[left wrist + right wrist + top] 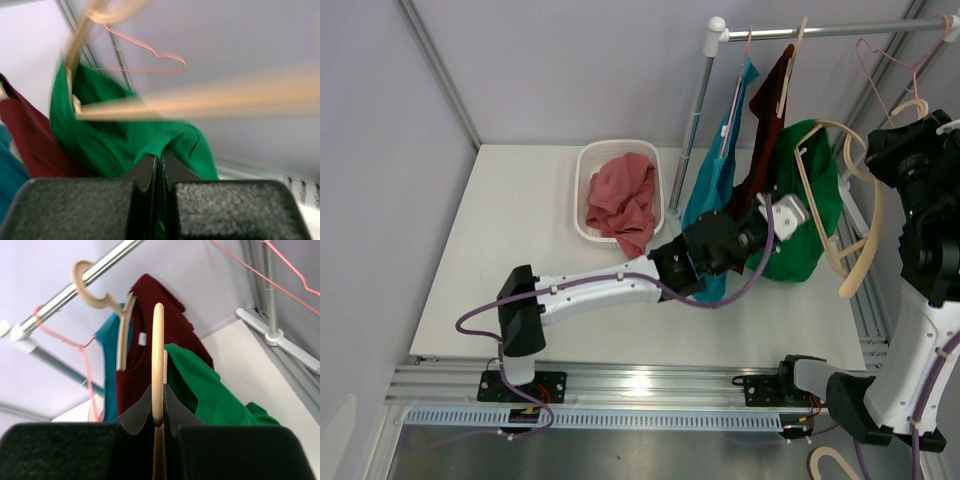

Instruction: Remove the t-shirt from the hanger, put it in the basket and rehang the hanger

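Observation:
The green t-shirt (812, 190) hangs bunched on a pale wooden hanger (852, 215) held off the rail at the right. My left gripper (792, 214) is shut on a fold of the green t-shirt (115, 140); the left wrist view shows the cloth pinched between its jaws (160, 156), with the hanger (210, 97) blurred above. My right gripper (900, 125) is shut on the hanger (158, 350), whose thin wooden edge is clamped between the jaws (158, 407). The green t-shirt (210, 390) drapes down just behind and to the right of it.
A white basket (588, 165) with red cloth (622, 200) stands on the table left of the rack. A teal shirt (715, 180) and a maroon shirt (770, 105) hang on the rail (820, 30). A pink wire hanger (890, 55) hangs at the right.

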`<state>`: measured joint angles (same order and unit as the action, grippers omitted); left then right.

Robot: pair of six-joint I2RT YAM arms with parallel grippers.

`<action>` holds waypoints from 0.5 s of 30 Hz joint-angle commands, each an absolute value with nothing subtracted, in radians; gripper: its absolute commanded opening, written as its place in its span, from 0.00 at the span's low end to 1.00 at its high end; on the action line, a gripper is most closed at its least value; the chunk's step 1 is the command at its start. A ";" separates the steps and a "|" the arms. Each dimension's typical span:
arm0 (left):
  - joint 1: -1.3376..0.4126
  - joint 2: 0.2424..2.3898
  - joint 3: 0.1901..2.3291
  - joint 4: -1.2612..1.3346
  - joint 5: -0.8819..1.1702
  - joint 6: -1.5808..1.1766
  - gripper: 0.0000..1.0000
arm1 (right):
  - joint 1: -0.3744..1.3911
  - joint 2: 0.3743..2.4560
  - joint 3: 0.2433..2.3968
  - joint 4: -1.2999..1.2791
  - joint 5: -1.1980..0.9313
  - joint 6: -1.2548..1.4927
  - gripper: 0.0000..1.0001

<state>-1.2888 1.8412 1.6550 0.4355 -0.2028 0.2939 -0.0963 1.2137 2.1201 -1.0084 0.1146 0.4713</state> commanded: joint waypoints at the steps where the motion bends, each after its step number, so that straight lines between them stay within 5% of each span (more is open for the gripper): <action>1: -1.226 1.894 1.889 0.295 -0.083 0.230 0.01 | -0.094 1.164 2.128 -1.031 0.012 0.495 0.00; 7: -1.180 1.977 2.026 0.189 -0.046 0.222 0.01 | -0.094 1.114 2.148 -1.091 -0.052 0.477 0.00; 15: -1.180 1.962 1.950 0.213 -0.032 0.201 0.01 | -0.095 1.028 2.144 -1.187 -0.042 0.405 0.00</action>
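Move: The green t-shirt, pinched by the left fingers, has its middle about 9 cm ahead of them, 4 cm to their right and slightly lower; from the right hand, which grips the wooden hanger, it lies about 3 cm ahead, 5 cm left and 14 cm below. The dark red shirt hangs some 16 cm ahead of the left hand and 4 cm to its left. The white basket sits roughly 30 cm ahead, 34 cm left and 36 cm below that hand. The green t-shirt, kept pinched in the shut left fingers, is carried about 5 cm forward with a rise of some 4 cm that sinks away again. Meanwhile the right hand keeps its grip on the wooden hanger and draws it back about 8 cm and 3 cm left, lifting slightly before sinking, and turning about 10 degrees counter-clockwise, to part hanger from cloth. ##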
